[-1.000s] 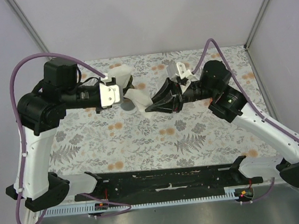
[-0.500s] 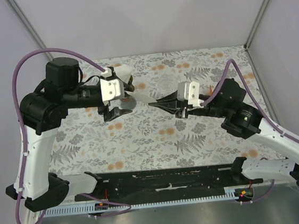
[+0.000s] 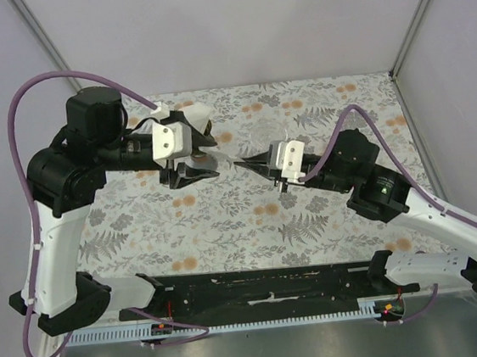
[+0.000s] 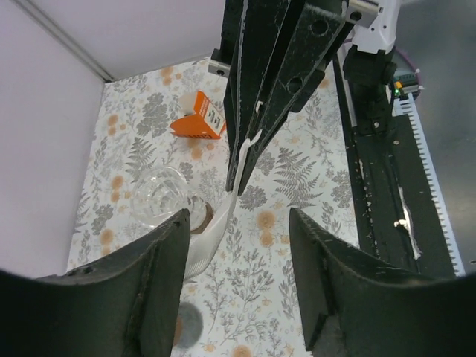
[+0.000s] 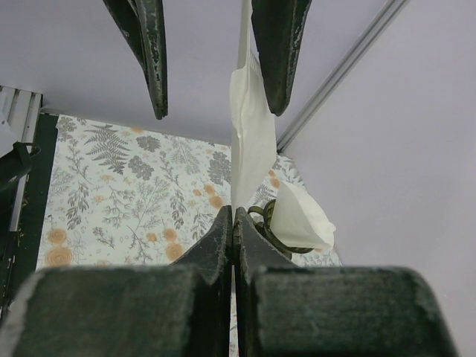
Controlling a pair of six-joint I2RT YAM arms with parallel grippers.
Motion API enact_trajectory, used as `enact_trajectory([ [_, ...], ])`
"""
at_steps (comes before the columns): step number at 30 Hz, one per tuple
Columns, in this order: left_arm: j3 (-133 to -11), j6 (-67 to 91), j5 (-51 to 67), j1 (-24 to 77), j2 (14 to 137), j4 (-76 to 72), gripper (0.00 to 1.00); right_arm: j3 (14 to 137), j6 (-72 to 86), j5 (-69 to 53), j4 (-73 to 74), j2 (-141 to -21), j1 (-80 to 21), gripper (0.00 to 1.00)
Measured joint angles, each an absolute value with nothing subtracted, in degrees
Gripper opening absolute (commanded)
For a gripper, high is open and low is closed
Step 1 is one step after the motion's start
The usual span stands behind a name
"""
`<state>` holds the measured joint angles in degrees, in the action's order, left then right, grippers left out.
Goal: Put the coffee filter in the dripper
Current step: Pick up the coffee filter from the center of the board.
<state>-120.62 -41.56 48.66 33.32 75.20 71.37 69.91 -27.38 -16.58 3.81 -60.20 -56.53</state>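
Note:
The white paper coffee filter (image 5: 249, 126) hangs in the air, pinched at one edge by my shut right gripper (image 5: 234, 216). From above, the filter (image 3: 222, 157) spans the short gap between both grippers. My left gripper (image 3: 209, 159) stands open around its other end, the filter close beside one finger (image 5: 279, 41). In the left wrist view the filter (image 4: 216, 230) dangles from the right gripper's fingers (image 4: 256, 89) above the table. The clear glass dripper (image 4: 156, 195) stands on the table beneath; in the top view the dripper (image 3: 261, 133) sits just behind the right gripper (image 3: 239, 163).
A wire holder with more white filters (image 5: 301, 216) stands at the back left of the table, its filters (image 3: 194, 111) showing behind the left arm. An orange box (image 4: 199, 123) lies on the floral cloth. The black rail (image 3: 267, 285) runs along the near edge.
My left gripper has opened and let go of the filter. My right gripper has shut on the filter.

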Motion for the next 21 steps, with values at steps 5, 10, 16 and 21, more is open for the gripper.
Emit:
enact_trajectory([
  [5,-120.9,-40.56,48.6,35.27,76.05,71.37,0.02,69.93,-28.42,-16.62,4.82,-60.88,-57.06,0.0],
  [10,-120.9,-41.89,47.37,36.16,76.34,71.96,0.02,69.93,-28.84,-16.6,5.32,-60.53,-57.17,0.39],
  [16,-120.92,-45.1,43.31,36.82,76.05,72.71,0.02,69.12,-28.93,-17.41,4.93,-54.83,-57.17,0.41],
  [21,-120.92,-46.3,41.04,38.41,75.13,72.6,0.02,68.55,-28.32,-20.05,-0.21,-50.59,-58.57,0.44],
])
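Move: The coffee filter is already pinched by the right fingers, its middle about 4 cm to the left of the right hand at about the same height. From the left hand, that middle lies about 3 cm to the right, 1 cm below, and the filter's far end is already between its open fingers. The green dripper with the white paper cone stands roughly 15 cm ahead, 8 cm left and 30 cm below the left hand; the glass cone on its brown ring is some 13 cm ahead, 10 cm right and 40 cm down. The filter changes hands in mid-air: the left fingers close and pinch its far end, the left hand staying almost in place and tipping up slightly. Only then do the right fingers open partway and let go; the right hand pulls up, back and to the right, about 9 cm in all, away from filter and left hand. ##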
